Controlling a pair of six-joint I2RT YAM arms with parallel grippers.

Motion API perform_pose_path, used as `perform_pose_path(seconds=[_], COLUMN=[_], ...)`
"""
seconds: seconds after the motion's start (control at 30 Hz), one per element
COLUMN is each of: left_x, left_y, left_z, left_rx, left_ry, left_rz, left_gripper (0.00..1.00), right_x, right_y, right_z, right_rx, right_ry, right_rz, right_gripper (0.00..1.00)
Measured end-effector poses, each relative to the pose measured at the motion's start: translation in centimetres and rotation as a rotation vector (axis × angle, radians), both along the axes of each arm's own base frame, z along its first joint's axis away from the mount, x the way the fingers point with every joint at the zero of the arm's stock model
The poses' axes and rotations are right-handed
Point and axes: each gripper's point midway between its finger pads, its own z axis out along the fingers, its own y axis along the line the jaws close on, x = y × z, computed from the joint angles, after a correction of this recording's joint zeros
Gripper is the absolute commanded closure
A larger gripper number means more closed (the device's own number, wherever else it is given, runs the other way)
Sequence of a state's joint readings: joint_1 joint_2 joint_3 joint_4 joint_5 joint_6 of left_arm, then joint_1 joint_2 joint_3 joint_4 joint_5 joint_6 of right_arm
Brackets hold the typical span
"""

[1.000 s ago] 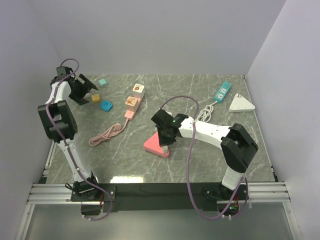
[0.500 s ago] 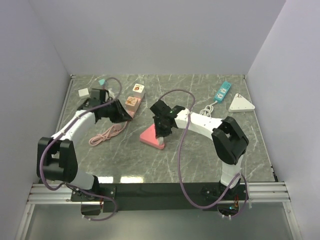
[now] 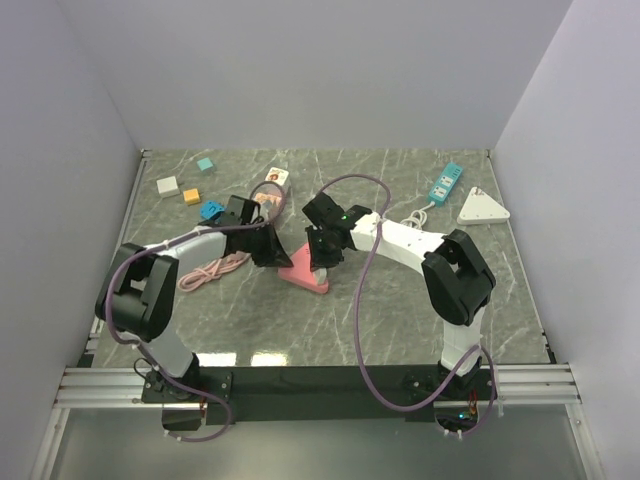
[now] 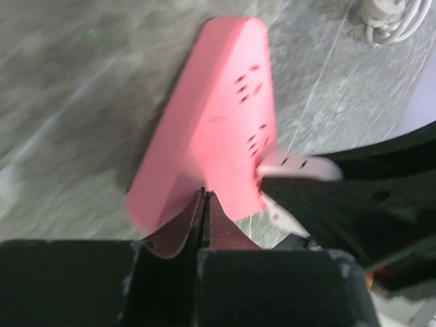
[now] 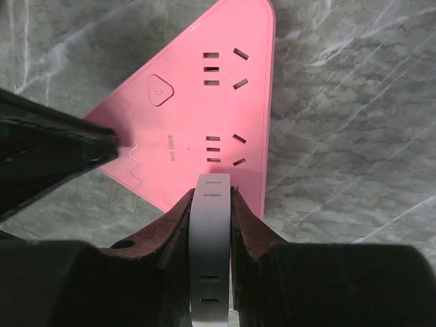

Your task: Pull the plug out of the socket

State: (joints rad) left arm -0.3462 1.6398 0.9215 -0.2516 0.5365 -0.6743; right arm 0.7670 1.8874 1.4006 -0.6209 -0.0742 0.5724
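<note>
A pink triangular socket [image 3: 303, 276] lies flat mid-table, also plain in the right wrist view [image 5: 204, 102] and the left wrist view [image 4: 218, 116]. A white plug [image 5: 210, 231] stands on one corner of the socket, and my right gripper [image 5: 211, 194] is shut on it. In the top view the plug shows just in front of the right gripper's fingers. My left gripper [image 4: 204, 194] is shut with nothing between its fingers. Its tips are still moving, just above the socket's left corner. From above, the left gripper [image 3: 272, 250] is just left of the socket.
A coiled pink cable [image 3: 213, 268] lies left of the socket, with pink-white adaptors [image 3: 272, 180] behind it. Small coloured blocks [image 3: 191, 197] sit at the back left. A blue power strip [image 3: 446, 182], a white triangular socket [image 3: 482, 207] and a white cable [image 3: 410, 218] are at the back right.
My left arm swung from the back left corner down to the pink socket, and its jaws closed. The right gripper and the socket shifted slightly towards the back left.
</note>
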Motion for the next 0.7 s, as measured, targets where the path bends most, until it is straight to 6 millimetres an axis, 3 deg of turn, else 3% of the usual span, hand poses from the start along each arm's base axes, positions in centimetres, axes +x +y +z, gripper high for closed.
perform_pose_path(seconds=[0.13, 0.33, 0.7], left_x=[0.5, -0.2, 0.3], left_y=[-2.1, -5.8, -7.3], left_z=[-0.1, -0.8, -1.8], left_rx=[0.018, 0.028, -0.014], left_ry=[-0.032, -0.053, -0.037], left_rz=[-0.041, -0.101, -0.041], left_gripper=[0.99, 1.00, 1.00], right_x=[-0.1, -0.2, 0.5], right_y=[0.1, -0.5, -2.3], right_z=[0.0, -0.2, -0.5], right_rx=[0.004, -0.021, -0.026], right_ry=[0.003, 0.011, 0.035], right_rz=[0.004, -0.005, -0.126], right_gripper=[1.00, 1.00, 1.00])
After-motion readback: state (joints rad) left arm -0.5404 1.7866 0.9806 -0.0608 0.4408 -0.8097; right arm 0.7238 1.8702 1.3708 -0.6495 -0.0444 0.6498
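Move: My right hand already grips the white plug standing in the pink socket, whose middle is roughly 3 cm left, 1 cm ahead and 3 cm below that hand. From my shut left fingertips the socket's middle lies about 4 cm right, 2 cm back and 3 cm down; the plug stands some 7 cm right and 2 cm back, at about their height. The peach power strip is 13 cm ahead of them, 5 cm left and 3 cm lower. With its fingers kept shut, my left hand sweeps about 7 cm to the right across the pink socket and sinks nearly 2 cm, until its tips come down on the socket's face right beside the white plug. My right hand keeps its pinch on the plug, at first still, then shifting some 2 cm right with a slight clockwise turn. ##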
